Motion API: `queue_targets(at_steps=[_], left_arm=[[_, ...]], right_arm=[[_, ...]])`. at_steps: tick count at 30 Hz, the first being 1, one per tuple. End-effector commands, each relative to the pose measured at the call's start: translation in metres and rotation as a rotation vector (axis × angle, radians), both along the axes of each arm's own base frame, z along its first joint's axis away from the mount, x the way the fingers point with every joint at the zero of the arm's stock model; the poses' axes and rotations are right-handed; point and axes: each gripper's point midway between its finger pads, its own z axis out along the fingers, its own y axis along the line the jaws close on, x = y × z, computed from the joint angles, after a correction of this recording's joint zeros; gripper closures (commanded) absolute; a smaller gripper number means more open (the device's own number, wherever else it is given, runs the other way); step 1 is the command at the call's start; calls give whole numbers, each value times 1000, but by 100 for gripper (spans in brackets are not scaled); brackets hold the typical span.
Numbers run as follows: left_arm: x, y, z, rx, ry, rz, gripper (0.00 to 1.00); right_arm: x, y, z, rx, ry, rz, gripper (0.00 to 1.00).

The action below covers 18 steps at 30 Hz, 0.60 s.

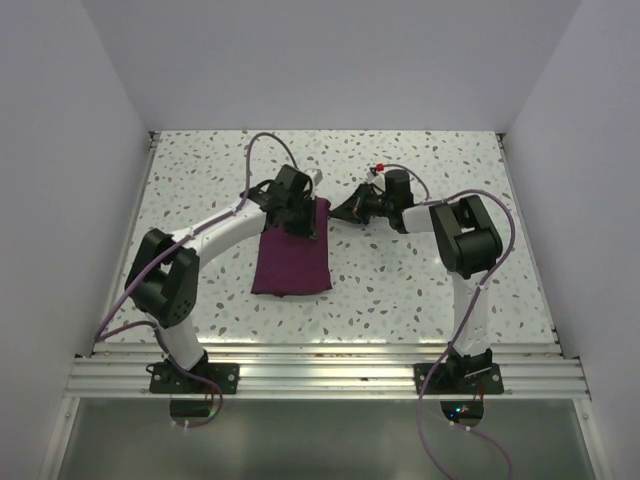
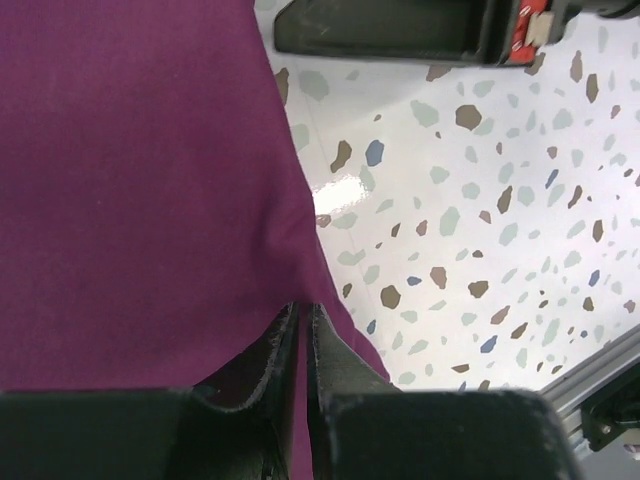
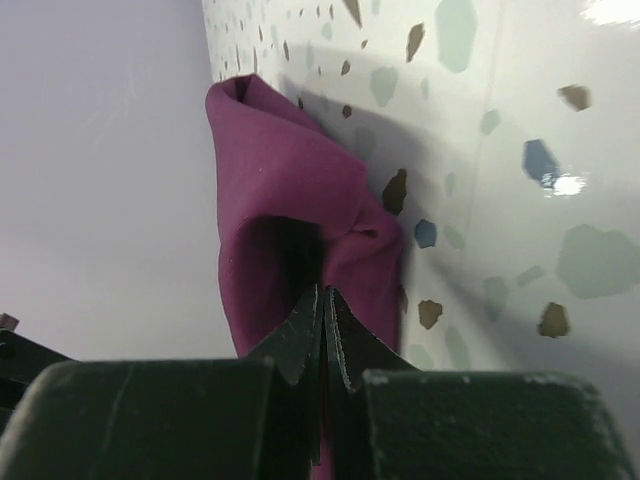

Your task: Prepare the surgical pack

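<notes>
The surgical pack (image 1: pixel 290 262) is a plum-purple cloth bundle lying oblong in the middle of the speckled table; its contents are hidden under the fabric. My left gripper (image 1: pixel 300 222) sits over the bundle's far edge. In the left wrist view its jaws (image 2: pixel 302 308) stand almost together, with a strip of the purple cloth (image 2: pixel 130 180) in the slit and the fabric puckering toward the tips. My right gripper (image 1: pixel 338 212) is at the far right corner. In the right wrist view it (image 3: pixel 323 292) is shut on a raised fold of the cloth (image 3: pixel 290 170).
The speckled table (image 1: pixel 420 290) is walled in by white panels on the left, right and back. An aluminium rail (image 1: pixel 320 375) carrying both arm bases runs along the near edge. The right arm's black gripper body (image 2: pixel 400 25) shows at the top of the left wrist view.
</notes>
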Motion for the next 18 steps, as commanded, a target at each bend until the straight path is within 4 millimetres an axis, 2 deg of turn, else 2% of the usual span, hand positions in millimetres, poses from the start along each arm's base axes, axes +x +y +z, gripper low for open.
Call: queue_targets(at_steps=[1,4,5,6,8,9,11,13,14,15,18], left_arm=[[5,-17,10,-60,4,-12,89],[1,-20,0,-64,28,-20,89],[-1,-25,0,-77,31,-30,89],[-4,-26,-5,-79,43,-33,89],[-10,-33,-10,-98,54,-48,89],[-13,-35,-13,-100,66,-51,89],[-23,-40,-23,-93,87,-65,89],[-33,-41,-32,-81,108,-71,89],[-38,-42,-36,-77,112,-80,89],[-41,-41,-40,-70,118,-79,89],[-52,-30,-53,-42,140,-78,89]], right_arm=[[-8,16,18,40,-49,58,100],[-4,20,19,57,-52,38,100],[2,22,25,79,-62,25,100],[6,24,17,86,-50,13,100],[19,30,20,123,-47,-14,100],[26,32,13,139,-50,-25,100],[41,36,20,172,-71,-41,100],[54,36,17,148,-82,-53,100],[55,34,7,106,-57,-52,100],[57,35,5,93,-57,-47,100],[52,34,9,67,-54,-22,100]])
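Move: The left hand hangs over the folded purple drape. The drape's right edge, where this hand is heading, lies about 5 cm back, 4 cm right and 6 cm below it; the near right corner is some 10 cm back, 4 cm right. From the shut right fingers, low beside the edge, the raised far right fold is roughly 3 cm ahead and 3 cm left, the near right corner about 17 cm back. The shut right fingers come up against the raised fold at the drape's far right, backing and lifting slightly while going left, then swinging forward and dipping, roughly 4 cm forward and 4 cm left in all. The left hand, fingers still nearly shut, sinks about 4 cm while drawing back 4 cm and right some 3 cm, speeding up along the drape's right edge towards the near corner. ##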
